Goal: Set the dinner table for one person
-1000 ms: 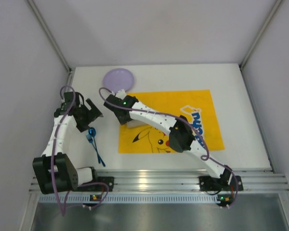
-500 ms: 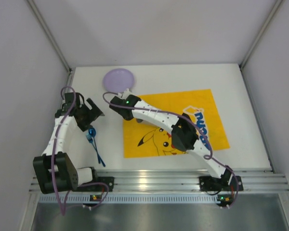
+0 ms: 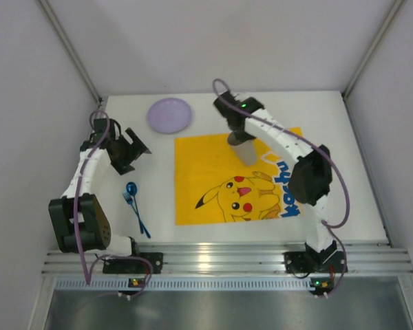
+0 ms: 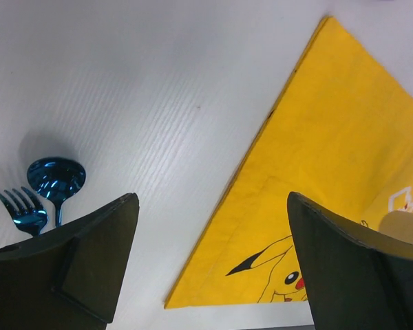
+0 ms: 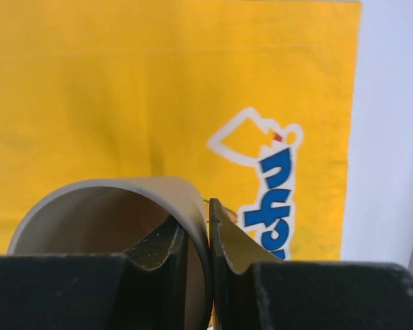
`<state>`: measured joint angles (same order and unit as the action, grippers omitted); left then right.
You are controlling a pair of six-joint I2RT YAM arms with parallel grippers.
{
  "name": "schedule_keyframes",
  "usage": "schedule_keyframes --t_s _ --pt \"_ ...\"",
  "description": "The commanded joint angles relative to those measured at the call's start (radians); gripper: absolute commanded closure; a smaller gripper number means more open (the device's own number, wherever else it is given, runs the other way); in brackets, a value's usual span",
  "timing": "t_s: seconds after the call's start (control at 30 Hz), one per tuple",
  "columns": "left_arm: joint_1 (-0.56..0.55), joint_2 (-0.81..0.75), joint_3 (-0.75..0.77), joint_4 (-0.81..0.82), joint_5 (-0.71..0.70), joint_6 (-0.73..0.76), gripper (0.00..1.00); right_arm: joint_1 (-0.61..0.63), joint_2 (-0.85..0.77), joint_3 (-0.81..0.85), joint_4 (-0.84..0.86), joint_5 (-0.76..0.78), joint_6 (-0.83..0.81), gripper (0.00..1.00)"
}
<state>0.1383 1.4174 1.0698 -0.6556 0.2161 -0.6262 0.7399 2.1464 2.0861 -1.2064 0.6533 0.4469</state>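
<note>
My right gripper [image 3: 244, 141] is shut on the rim of a beige cup [image 3: 246, 148], one finger inside and one outside, and holds it over the upper middle of the yellow Pikachu mat [image 3: 213, 172]. The cup [image 5: 117, 227] fills the lower left of the right wrist view above the mat [image 5: 158, 82]. My left gripper [image 3: 131, 148] is open and empty at the left of the white dinner table [image 3: 344, 172]. A blue spoon [image 3: 131, 189] and blue fork [image 3: 136, 210] lie near it; both show in the left wrist view, spoon [image 4: 55, 180] and fork [image 4: 20, 210].
A lilac plate [image 3: 169, 114] sits at the back left of the table. The ribbed aluminium rail [image 3: 220, 258] runs along the near edge. Grey walls close in the left, back and right sides. The mat's corner [image 4: 316, 172] shows in the left wrist view.
My right arm has swung from the mat's left edge up and to the right with the cup. The mat now lies flat and shifted. The left gripper rose slightly.
</note>
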Motion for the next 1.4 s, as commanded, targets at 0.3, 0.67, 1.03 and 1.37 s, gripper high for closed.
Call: schedule_keyframes --t_s 0.3,0.67,1.03,1.37 --pt "-0.132 0.233 0.242 0.043 0.019 0.010 0.06 -0.502 -0.195 -0.259 0.340 -0.337 0.067 1.00" --pt "-0.132 0.367 0.406 0.024 0.011 0.031 0.06 -0.557 -0.131 -0.418 0.524 -0.313 0.177 1.00" --pt "-0.131 0.463 0.547 0.008 -0.003 0.022 0.06 -0.556 -0.212 -0.480 0.558 -0.127 0.165 1.00" --pt "-0.128 0.595 0.665 0.008 -0.078 -0.015 0.06 -0.505 -0.249 -0.465 0.542 -0.202 0.073 0.20"
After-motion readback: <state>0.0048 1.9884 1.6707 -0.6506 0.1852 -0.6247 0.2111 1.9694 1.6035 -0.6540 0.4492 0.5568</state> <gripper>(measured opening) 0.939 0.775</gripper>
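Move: The cup already pinched at its rim by the right gripper belongs near the mat's far right corner; its resting place lies about 8 cm ahead, 14 cm right and 10 cm below. The blue lettering is 12 cm back and 15 cm right, the printed Pikachu 16 cm back and 2 cm left, both about 15 cm down. From the empty left gripper the purple plate is some 28 cm ahead, 6 cm right, 12 cm lower; the spoon is 15 cm back, 3 cm left. Swing the right gripper with the cup about 18 cm right, forward and slightly up over the mat, then lower it some 9 cm onto the far right part while easing forward, rolling its left side up and turning clockwise; open the fingers around the cup's wall and stay there. Meanwhile bring the open left gripper about 15 cm forward and a little right towards the plate. ##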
